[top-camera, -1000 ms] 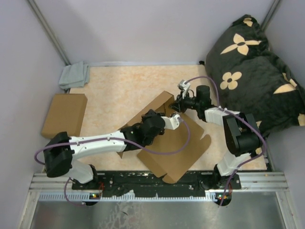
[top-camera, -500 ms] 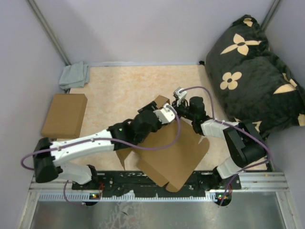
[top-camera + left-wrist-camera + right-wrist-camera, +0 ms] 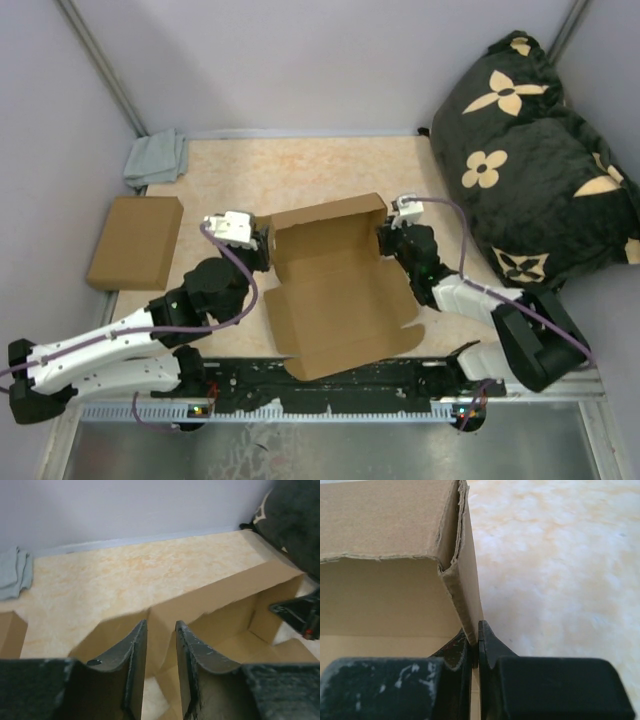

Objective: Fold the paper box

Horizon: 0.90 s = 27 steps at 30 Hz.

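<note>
The paper box [image 3: 330, 300] lies at the middle of the table as a shallow brown tray, its back wall and right wall standing and a wide flap spread toward the arms. My left gripper [image 3: 264, 246] is at the box's back left corner. In the left wrist view its jaws [image 3: 160, 630] stand apart, and the corner crease of the paper box [image 3: 225, 595] shows just ahead in the gap. My right gripper [image 3: 385, 238] is at the right wall. In the right wrist view it [image 3: 478, 636] is shut on the edge of that wall of the paper box [image 3: 380, 530].
A plain closed cardboard box [image 3: 135, 240] lies at the left edge of the table. A grey cloth [image 3: 157, 158] sits in the back left corner. A black pillow with tan flowers [image 3: 530, 150] fills the back right, close behind the right arm.
The left arm has drawn back from the box's middle to its left corner and its jaws have parted. The box has swung round and opened out. The right gripper has closed on the right wall.
</note>
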Each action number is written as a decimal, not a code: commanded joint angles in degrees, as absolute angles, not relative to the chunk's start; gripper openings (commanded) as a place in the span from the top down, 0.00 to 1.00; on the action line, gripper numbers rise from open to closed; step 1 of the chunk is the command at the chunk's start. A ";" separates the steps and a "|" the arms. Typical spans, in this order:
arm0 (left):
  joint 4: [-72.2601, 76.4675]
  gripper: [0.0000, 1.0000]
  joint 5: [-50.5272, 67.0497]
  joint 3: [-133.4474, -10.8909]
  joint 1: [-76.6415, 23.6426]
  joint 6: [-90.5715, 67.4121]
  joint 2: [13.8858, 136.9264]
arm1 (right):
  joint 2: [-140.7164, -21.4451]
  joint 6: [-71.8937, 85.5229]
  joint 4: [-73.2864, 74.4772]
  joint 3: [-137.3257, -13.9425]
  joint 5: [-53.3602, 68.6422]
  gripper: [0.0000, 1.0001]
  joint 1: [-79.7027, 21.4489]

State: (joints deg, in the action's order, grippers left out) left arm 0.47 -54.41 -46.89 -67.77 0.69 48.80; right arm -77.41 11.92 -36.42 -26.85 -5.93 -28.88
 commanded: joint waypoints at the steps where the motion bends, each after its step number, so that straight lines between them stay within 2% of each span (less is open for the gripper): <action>1: 7.57 0.63 -62.97 -39.73 -67.38 -6.28 44.16 | -69.04 18.43 -32.74 -24.51 -19.93 1.00 -29.52; 4: 9.63 0.51 -64.47 -36.49 -66.64 -8.33 43.30 | -63.83 18.15 -26.51 -23.28 -22.30 1.00 -29.53; 8: 13.30 0.47 -60.86 -35.16 -61.46 -8.08 44.70 | -57.28 18.22 -19.78 -21.68 -24.50 1.00 -29.45; 13: 6.99 0.46 -28.84 -43.41 -37.88 -20.05 51.25 | -55.98 18.79 -14.62 -22.59 -22.58 1.00 -27.98; 16: 10.30 0.42 -24.21 -49.34 -31.88 -17.32 59.27 | -57.56 19.27 -14.29 -22.95 -18.33 1.00 -26.31; 20: 5.66 0.42 -9.25 -56.22 -19.21 -21.85 70.12 | -59.89 19.58 -14.83 -23.82 -12.77 1.00 -23.75; 23: 7.54 0.44 -2.44 -50.72 -15.69 -24.17 71.67 | -60.29 19.10 -13.97 -24.85 -10.51 1.00 -23.23; 27: 22.69 0.41 0.47 -31.95 -15.64 -26.13 66.19 | -60.24 18.81 -13.48 -25.36 -8.82 1.00 -23.12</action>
State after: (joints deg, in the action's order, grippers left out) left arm 11.75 -9.19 -45.54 -15.25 -22.48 70.78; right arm -59.81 18.06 -13.63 -22.83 -12.64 -23.49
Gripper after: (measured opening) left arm 0.577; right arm 0.036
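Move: The box's left flap stands open about 10 cm ahead of the left hand, some 2 cm to its left and 20 cm below. The upright back wall's middle is 13 cm ahead of that hand, 11 cm to its right and 18 cm down. The right hand already pinches the wall's right edge; from it the left flap is about 26 cm left and level front to back, at about its height, and the near panel's middle lies 10 cm back, 10 cm left and 11 cm down. The right hand keeps its shut pinch on the back wall's right edge and draws it to the right by about 8 cm and a little back, turning clockwise some 15 degrees and tipping down slightly at the end. Meanwhile the free left hand sinks a little and shifts left, then sweeps forward, 17 cm in all, round the outside of the left flap and drops steeply at the end, its fingers opening wider as it tips down and rolls left side down. ##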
